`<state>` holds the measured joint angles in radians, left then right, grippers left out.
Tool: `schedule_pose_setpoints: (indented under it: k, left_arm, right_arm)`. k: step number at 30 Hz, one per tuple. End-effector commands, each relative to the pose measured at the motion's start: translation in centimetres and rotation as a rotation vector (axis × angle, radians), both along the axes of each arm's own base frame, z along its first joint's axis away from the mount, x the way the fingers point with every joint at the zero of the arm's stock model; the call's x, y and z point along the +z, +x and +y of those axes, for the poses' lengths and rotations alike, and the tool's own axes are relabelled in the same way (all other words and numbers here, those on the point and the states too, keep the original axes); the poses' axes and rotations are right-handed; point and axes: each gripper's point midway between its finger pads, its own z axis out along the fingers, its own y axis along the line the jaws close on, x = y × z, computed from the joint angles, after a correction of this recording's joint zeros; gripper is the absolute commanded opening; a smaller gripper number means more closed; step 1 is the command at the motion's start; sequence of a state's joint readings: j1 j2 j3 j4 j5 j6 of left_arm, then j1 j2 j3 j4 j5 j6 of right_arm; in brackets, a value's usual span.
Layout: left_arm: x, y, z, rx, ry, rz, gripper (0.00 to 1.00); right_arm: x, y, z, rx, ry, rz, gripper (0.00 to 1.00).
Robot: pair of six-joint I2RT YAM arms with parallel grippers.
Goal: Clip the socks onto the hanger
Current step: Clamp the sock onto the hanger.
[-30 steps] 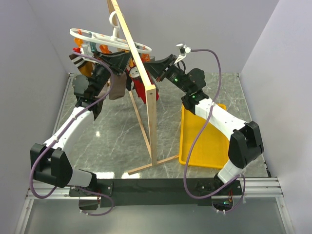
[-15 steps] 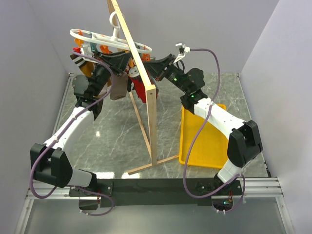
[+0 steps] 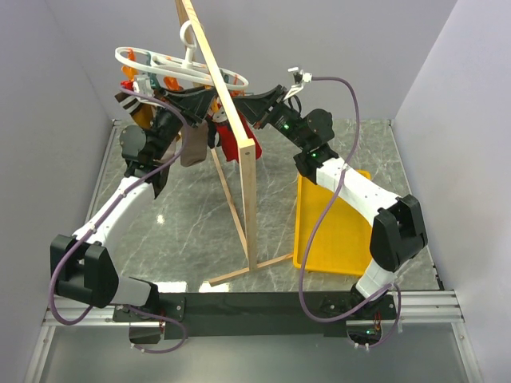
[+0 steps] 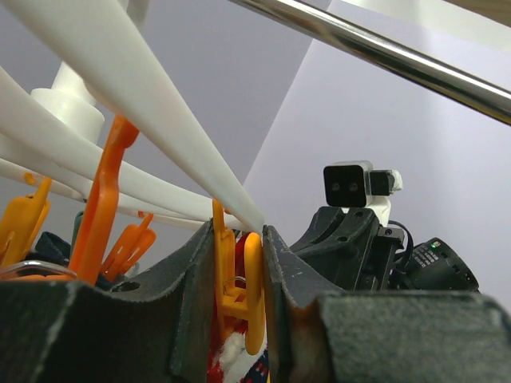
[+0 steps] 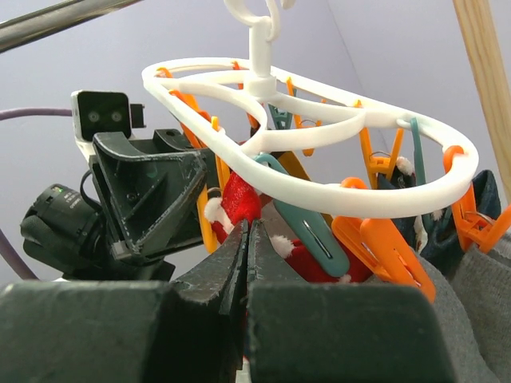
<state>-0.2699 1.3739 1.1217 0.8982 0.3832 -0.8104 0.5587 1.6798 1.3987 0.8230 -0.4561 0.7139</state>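
Note:
The white hanger [image 3: 184, 68] hangs from the rack at the back left, its orange and teal clips dangling below its rings [image 5: 319, 171]. My left gripper [image 3: 209, 100] is up under it, shut on an orange clip [image 4: 254, 287] that is squeezed between its pads [image 4: 239, 239]. Red and white sock fabric [image 4: 227, 363] shows just below that clip. My right gripper [image 3: 239, 109] reaches in from the right with its jaws pressed together [image 5: 247, 231], pinching a red sock [image 5: 243, 195] that hangs down by the wooden post [image 3: 227, 142].
The tall wooden rack [image 3: 243, 159] stands between the two arms, its metal bar [image 4: 383, 52] overhead. A brownish-grey sock [image 3: 192, 144] hangs from the hanger's left side. A yellow tray [image 3: 335, 231] lies on the marble table at the right.
My right gripper has edged slightly up and left toward the hanger. The left gripper has stayed on the clip.

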Motion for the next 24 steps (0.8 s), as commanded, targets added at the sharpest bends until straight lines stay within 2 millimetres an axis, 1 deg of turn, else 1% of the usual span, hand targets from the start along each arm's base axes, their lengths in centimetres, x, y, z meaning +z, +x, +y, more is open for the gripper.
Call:
schedule_pose_setpoints:
  k: [1, 4, 7, 10, 11, 16, 17, 18, 20, 24]
  left_arm:
    - [3.6, -2.4, 1.2, 0.043, -0.030, -0.146, 0.15]
    - [3.7, -2.5, 1.2, 0.047, -0.027, -0.152, 0.17]
    - [3.7, -2.4, 1.1, 0.044, -0.022, -0.157, 0.23]
    - [4.0, -2.6, 1.1, 0.041, -0.024, -0.168, 0.31]
    - [4.1, -2.6, 1.1, 0.040, -0.024, -0.172, 0.35]
    - [4.4, -2.6, 1.1, 0.040, -0.025, -0.176, 0.46]
    - [4.6, -2.7, 1.2, 0.044, -0.031, -0.178, 0.53]
    - [4.6, -2.7, 1.2, 0.044, -0.032, -0.174, 0.55]
    - [4.6, -2.7, 1.3, 0.047, -0.032, -0.175, 0.58]
    - [5.0, -2.9, 1.5, 0.051, -0.037, -0.166, 0.62]
  right_arm:
    - [3.8, -1.5, -0.4, 0.010, 0.069, -0.087, 0.00]
    - [3.6, -1.6, -0.4, 0.015, 0.071, -0.082, 0.00]
    - [3.5, -1.7, -0.4, 0.013, 0.070, -0.080, 0.00]
    - [3.2, -1.8, -0.3, 0.018, 0.071, -0.070, 0.00]
    - [2.8, -1.7, -0.3, 0.018, 0.070, -0.063, 0.00]
    - [2.5, -1.8, -0.1, 0.017, 0.054, -0.058, 0.00]
    - [2.3, -1.7, -0.1, 0.009, 0.044, -0.061, 0.00]
    - [2.3, -1.8, -0.3, 0.004, 0.042, -0.064, 0.00]
    - [1.7, -1.7, -0.3, -0.009, 0.024, -0.057, 0.00]
    - [1.0, -1.8, 0.1, -0.001, -0.020, -0.053, 0.00]
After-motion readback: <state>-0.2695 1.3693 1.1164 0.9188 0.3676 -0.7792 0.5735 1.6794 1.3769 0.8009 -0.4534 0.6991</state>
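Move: The left fingers already squeeze the orange clip, right at the hand point; the hanger's middle is about 8 cm to that hand's left, 7 cm ahead and 4 cm up. From the right hand, still pinching the red sock's edge, the orange clip is some 5 cm left, level fore and aft, and 2 cm up; the teal clip stands about 3 cm ahead, 2 cm left and 1 cm up. Left fingers open in place, releasing the orange clip; the right, still pinching the sock, sinks about 1.5 cm. ##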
